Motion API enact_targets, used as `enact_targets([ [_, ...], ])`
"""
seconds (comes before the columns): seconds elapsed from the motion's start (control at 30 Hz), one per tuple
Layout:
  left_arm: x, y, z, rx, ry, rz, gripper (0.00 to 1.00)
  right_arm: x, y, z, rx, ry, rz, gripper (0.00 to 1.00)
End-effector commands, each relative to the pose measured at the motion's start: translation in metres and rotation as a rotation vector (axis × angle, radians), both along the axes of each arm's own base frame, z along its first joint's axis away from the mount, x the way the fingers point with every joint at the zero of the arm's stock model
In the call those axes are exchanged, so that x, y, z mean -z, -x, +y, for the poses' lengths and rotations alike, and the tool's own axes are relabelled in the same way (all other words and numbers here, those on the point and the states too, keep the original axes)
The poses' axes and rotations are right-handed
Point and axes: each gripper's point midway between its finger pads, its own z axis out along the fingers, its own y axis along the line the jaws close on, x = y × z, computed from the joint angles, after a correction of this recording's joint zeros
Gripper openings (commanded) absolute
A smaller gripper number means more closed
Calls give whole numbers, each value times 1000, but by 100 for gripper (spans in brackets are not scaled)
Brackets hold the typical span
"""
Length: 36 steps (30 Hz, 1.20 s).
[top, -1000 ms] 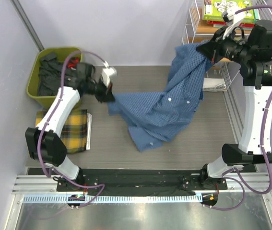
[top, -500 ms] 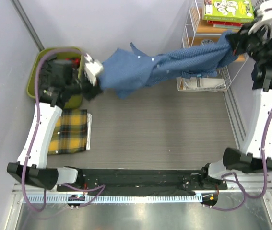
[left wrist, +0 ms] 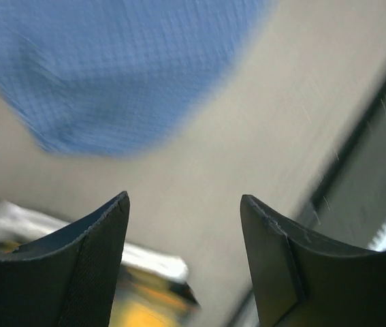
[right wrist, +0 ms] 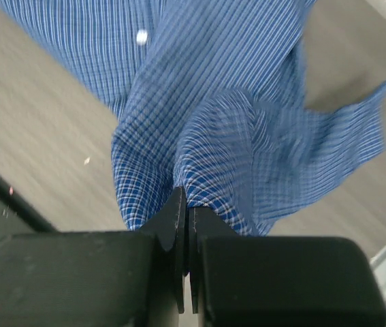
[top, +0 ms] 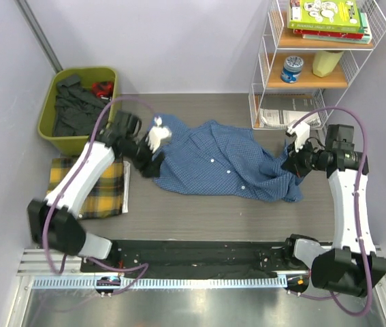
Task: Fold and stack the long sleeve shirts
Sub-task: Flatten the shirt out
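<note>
The blue checked shirt (top: 220,162) lies spread across the middle of the table, buttons up. My right gripper (top: 293,167) is shut on its right end, and the right wrist view shows the blue shirt cloth (right wrist: 233,129) bunched between the closed fingertips (right wrist: 186,204). My left gripper (top: 153,163) hovers at the shirt's left edge with its jaws open and nothing between them (left wrist: 184,204); the blue shirt (left wrist: 111,68) lies beyond the tips. The yellow plaid shirt (top: 101,187) lies folded at the left side of the table.
A green bin (top: 77,109) of dark clothes stands at the back left. A white wire shelf (top: 315,68) with books, a can and papers stands at the back right. The black base rail (top: 199,259) runs along the near edge.
Both arms swung the blue shirt from the air down onto the table, where it now lies spread. The left gripper has opened and let go of its end.
</note>
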Motion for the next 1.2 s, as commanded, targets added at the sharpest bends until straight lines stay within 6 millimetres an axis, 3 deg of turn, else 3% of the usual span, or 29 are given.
enact_targets([
  [0.0, -31, -126, -46, -154, 142, -122, 67, 20, 15, -5, -57, 64, 56, 1],
  [0.07, -25, -151, -63, -190, 185, -66, 71, 26, 20, -6, -59, 74, 79, 1],
  [0.1, -2, -169, -73, -201, 177, -11, 72, 33, 23, -6, -55, 75, 98, 1],
  [0.13, -11, -188, -86, -204, 199, -33, 72, 36, 24, -7, -51, 80, 107, 1],
  [0.17, -7, -200, -94, -203, 202, -34, 72, 40, 26, -9, -42, 90, 119, 1],
  [0.2, 25, -212, -100, -218, 168, 12, 73, 45, 28, -10, -38, 96, 133, 1],
  [0.23, 10, -229, -115, -211, 200, -33, 73, 47, 29, -12, -29, 101, 144, 1],
  [0.3, 18, -245, -131, -243, 228, 0, 74, 52, 30, -16, -10, 110, 168, 1],
  [0.33, 38, -257, -140, -263, 230, 20, 76, 54, 30, -16, -4, 107, 180, 1],
  [0.4, 35, -282, -151, -329, 262, -13, 78, 57, 33, -16, -1, 98, 210, 1],
  [0.43, 53, -287, -159, -333, 258, -7, 79, 58, 34, -16, 0, 98, 216, 1],
  [0.67, 75, -307, -206, -342, 431, 9, 87, 64, 39, -14, 9, 84, 258, 1],
  [0.9, 101, -335, -210, -458, 416, -47, 91, 67, 36, -15, 21, 76, 280, 1],
  [1.07, 99, -350, -213, -513, 399, -128, 95, 67, 35, -16, 27, 80, 284, 1],
  [1.17, 85, -346, -228, -440, 461, -122, 97, 67, 36, -17, 27, 81, 283, 1],
])
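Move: The spot my left hand is going for, the far edge of the blue shirt, lies about 33 cm ahead, 21 cm to the right and 16 cm below it. The loose sleeve is some 28 cm ahead and 7 cm right; the shirt's middle button is about 15 cm ahead and 22 cm right. My right hand still grips the other end, with its heap on the table roughly 19 cm below, 3 cm back and 2 cm left. I swing my empty left hand quickly out over the spread shirt, about 33 cm forward and 21 cm right, sinking 12 cm as it nears the far edge, turning it counter-clockwise some 25 degrees with a roll and opening the fingers wide. My right hand keeps its pinch and eases its end of the shirt about 7 cm down and slightly back, tipping further downward. ##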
